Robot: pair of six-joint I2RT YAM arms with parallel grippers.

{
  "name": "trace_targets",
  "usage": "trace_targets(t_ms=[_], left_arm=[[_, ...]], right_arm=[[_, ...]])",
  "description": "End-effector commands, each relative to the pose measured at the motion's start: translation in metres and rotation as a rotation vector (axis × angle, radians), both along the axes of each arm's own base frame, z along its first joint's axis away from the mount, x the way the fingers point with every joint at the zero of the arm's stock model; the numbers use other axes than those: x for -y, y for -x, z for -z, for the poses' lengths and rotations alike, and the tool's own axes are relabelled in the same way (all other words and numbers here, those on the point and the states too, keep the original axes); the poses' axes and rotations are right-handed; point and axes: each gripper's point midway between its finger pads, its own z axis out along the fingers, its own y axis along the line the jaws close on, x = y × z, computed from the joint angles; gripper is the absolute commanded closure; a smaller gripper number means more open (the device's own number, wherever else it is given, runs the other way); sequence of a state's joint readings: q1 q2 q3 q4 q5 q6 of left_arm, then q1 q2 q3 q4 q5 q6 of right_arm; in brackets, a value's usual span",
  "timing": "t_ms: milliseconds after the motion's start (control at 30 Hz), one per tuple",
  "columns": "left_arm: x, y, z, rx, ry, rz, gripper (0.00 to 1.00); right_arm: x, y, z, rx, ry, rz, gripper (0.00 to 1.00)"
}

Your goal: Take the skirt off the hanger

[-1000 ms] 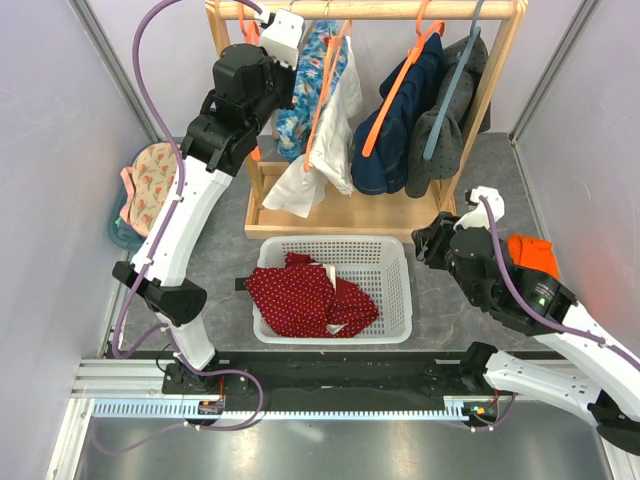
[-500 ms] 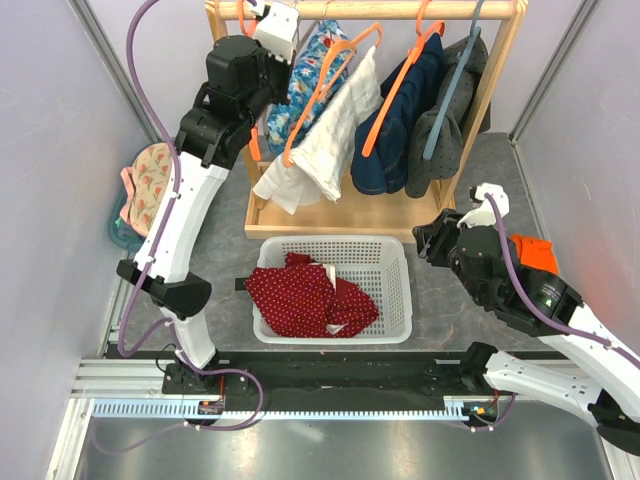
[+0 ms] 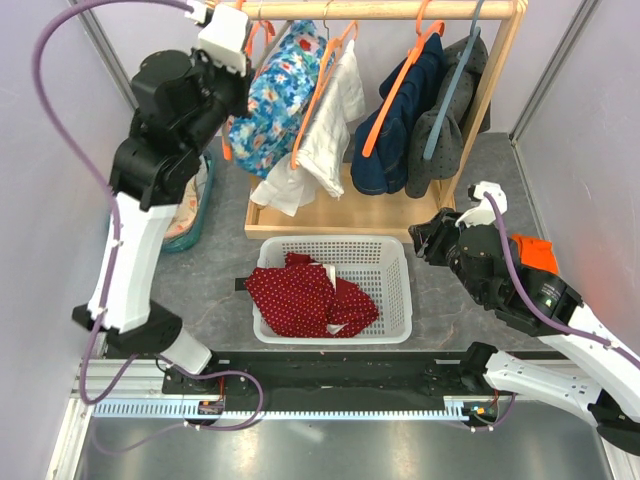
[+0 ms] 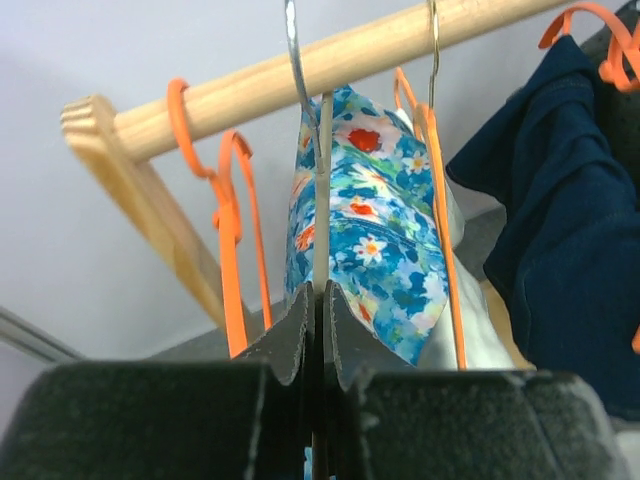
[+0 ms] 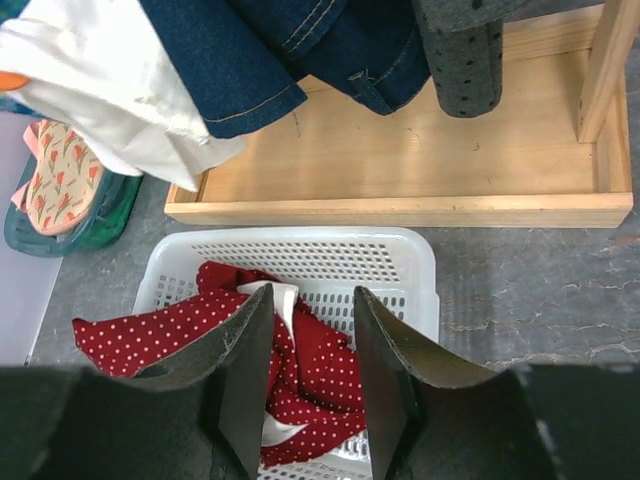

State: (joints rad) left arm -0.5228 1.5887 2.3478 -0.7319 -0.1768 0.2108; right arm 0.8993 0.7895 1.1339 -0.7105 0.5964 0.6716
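Observation:
The dark red polka-dot skirt (image 3: 305, 295) (image 5: 330, 370) lies crumpled in the white basket (image 3: 400, 250) (image 5: 300, 237), free of any hanger. An empty orange hanger (image 4: 232, 230) hangs at the left end of the wooden rail (image 4: 330, 62). My left gripper (image 3: 245, 25) (image 4: 320, 290) is up at that rail, just right of the orange hanger. It is shut on the thin pale stem of the metal-hooked hanger that carries the blue floral garment (image 4: 375, 230). My right gripper (image 3: 430, 240) (image 5: 312, 292) hovers open above the basket's right side with nothing between its fingers.
The wooden rack (image 3: 340, 215) also carries a white garment (image 3: 325, 150), a navy garment (image 3: 400, 130) and a grey dotted one (image 3: 445, 130). A teal tub (image 3: 195, 215) (image 5: 95, 215) sits left of the rack. An orange cloth (image 3: 535, 255) lies by my right arm.
My left jaws have closed and the arm has swung left, dragging the blue floral garment and its hanger left along the rail. My right arm has barely moved.

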Motion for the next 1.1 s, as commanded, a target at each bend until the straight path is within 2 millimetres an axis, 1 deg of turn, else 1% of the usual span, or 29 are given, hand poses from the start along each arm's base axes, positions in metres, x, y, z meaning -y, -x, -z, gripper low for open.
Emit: trace_targets(t_ms=[0, 33, 67, 100, 133, 200, 233, 300, 333, 400, 433, 467, 500, 533, 567, 600, 633, 667, 700, 733, 767, 800, 833, 867, 900, 967, 1000, 1033, 1067], left_arm=[[-0.030, 0.054, -0.039, 0.112, 0.053, 0.012, 0.98], [-0.030, 0.058, -0.027, 0.084, 0.029, 0.022, 0.98], [-0.032, 0.065, -0.025, 0.082, 0.021, 0.031, 0.98], [-0.035, 0.072, -0.026, 0.088, 0.018, 0.039, 0.98], [-0.040, 0.089, -0.029, 0.096, 0.017, 0.061, 0.98], [-0.043, 0.106, -0.036, 0.102, 0.034, 0.093, 0.98], [-0.045, 0.123, -0.042, 0.106, 0.042, 0.131, 0.98], [-0.045, 0.138, -0.048, 0.107, 0.060, 0.171, 0.98], [-0.042, 0.151, -0.056, 0.126, 0.069, 0.222, 0.98], [-0.040, 0.166, -0.055, 0.119, 0.069, 0.272, 0.98], [-0.035, 0.175, -0.055, 0.121, 0.066, 0.324, 0.98], [-0.035, 0.183, -0.053, 0.113, 0.067, 0.346, 0.98], [-0.033, 0.188, -0.052, 0.107, 0.066, 0.369, 0.98], [-0.028, 0.196, -0.049, 0.101, 0.062, 0.417, 0.98], [-0.027, 0.204, -0.049, 0.102, 0.065, 0.440, 0.98], [-0.026, 0.209, -0.047, 0.093, 0.061, 0.460, 0.98], [-0.022, 0.215, -0.045, 0.092, 0.057, 0.500, 0.98], [-0.022, 0.219, -0.044, 0.090, 0.056, 0.512, 0.98], [-0.023, 0.223, -0.045, 0.096, 0.057, 0.520, 0.98], [-0.022, 0.224, -0.044, 0.093, 0.054, 0.527, 0.98], [-0.023, 0.225, -0.044, 0.094, 0.057, 0.526, 0.98], [-0.023, 0.226, -0.044, 0.091, 0.057, 0.526, 0.98], [-0.024, 0.226, -0.043, 0.091, 0.057, 0.526, 0.98], [-0.024, 0.227, -0.043, 0.091, 0.057, 0.525, 0.98], [-0.023, 0.227, -0.041, 0.085, 0.055, 0.529, 0.98], [-0.022, 0.228, -0.041, 0.081, 0.058, 0.536, 0.98], [-0.023, 0.229, -0.040, 0.080, 0.059, 0.539, 0.98], [-0.022, 0.229, -0.039, 0.077, 0.058, 0.542, 0.98], [-0.023, 0.230, -0.039, 0.077, 0.058, 0.540, 0.98]], right_arm=[[-0.010, 0.002, -0.021, 0.043, -0.047, -0.051, 0.55], [-0.013, 0.002, -0.027, 0.057, -0.066, -0.065, 0.53], [-0.017, 0.002, -0.030, 0.063, -0.073, -0.082, 0.52], [-0.026, 0.005, -0.034, 0.067, -0.096, -0.131, 0.51], [-0.033, 0.005, -0.044, 0.095, -0.135, -0.159, 0.49], [-0.052, 0.013, -0.055, 0.118, -0.187, -0.260, 0.46], [-0.061, 0.015, -0.072, 0.164, -0.245, -0.301, 0.42], [-0.075, 0.018, -0.081, 0.189, -0.294, -0.364, 0.39], [-0.086, 0.025, -0.096, 0.225, -0.346, -0.433, 0.36], [-0.100, 0.027, -0.102, 0.232, -0.388, -0.484, 0.34], [-0.106, 0.030, -0.113, 0.256, -0.419, -0.519, 0.32], [-0.113, 0.029, -0.115, 0.257, -0.430, -0.538, 0.31], [-0.116, 0.030, -0.119, 0.266, -0.449, -0.550, 0.30], [-0.118, 0.031, -0.133, 0.296, -0.499, -0.563, 0.29], [-0.123, 0.035, -0.134, 0.300, -0.518, -0.597, 0.27], [-0.124, 0.036, -0.142, 0.326, -0.551, -0.604, 0.27], [-0.126, 0.044, -0.158, 0.368, -0.614, -0.648, 0.25], [-0.133, 0.048, -0.158, 0.368, -0.628, -0.690, 0.24], [-0.136, 0.050, -0.162, 0.375, -0.645, -0.709, 0.23], [-0.138, 0.052, -0.169, 0.388, -0.673, -0.725, 0.21], [-0.145, 0.052, -0.167, 0.375, -0.679, -0.751, 0.21], [-0.148, 0.051, -0.168, 0.375, -0.690, -0.759, 0.21], [-0.149, 0.053, -0.175, 0.399, -0.717, -0.771, 0.21], [-0.153, 0.052, -0.172, 0.384, -0.733, -0.781, 0.21], [-0.154, 0.053, -0.177, 0.406, -0.754, -0.793, 0.20], [-0.159, 0.051, -0.176, 0.406, -0.772, -0.801, 0.20], [-0.158, 0.053, -0.183, 0.442, -0.798, -0.813, 0.20], [-0.158, 0.055, -0.185, 0.457, -0.809, -0.821, 0.21], [-0.162, 0.052, -0.181, 0.455, -0.812, -0.823, 0.21]])
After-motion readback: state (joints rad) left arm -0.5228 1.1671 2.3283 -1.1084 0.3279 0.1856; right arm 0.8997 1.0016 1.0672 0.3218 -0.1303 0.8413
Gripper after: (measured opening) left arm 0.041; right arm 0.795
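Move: The left hand already holds the flowered skirt's hanger by its end, the skirt's middle some 18 cm ahead, 7 right and 10 below; the white basket lies about 18 cm back, 25 right and 53 below. The empty orange hanger is 20 cm ahead, 2 right, 8 below, the white cloth 24 ahead, 17 right, 8 below. From the right hand, the skirt is about 34 cm ahead, 37 left, 13 above. Left hand draws hanger and skirt back some 22 cm, swinging clockwise; right opens, rising leftward towards the skirt. ##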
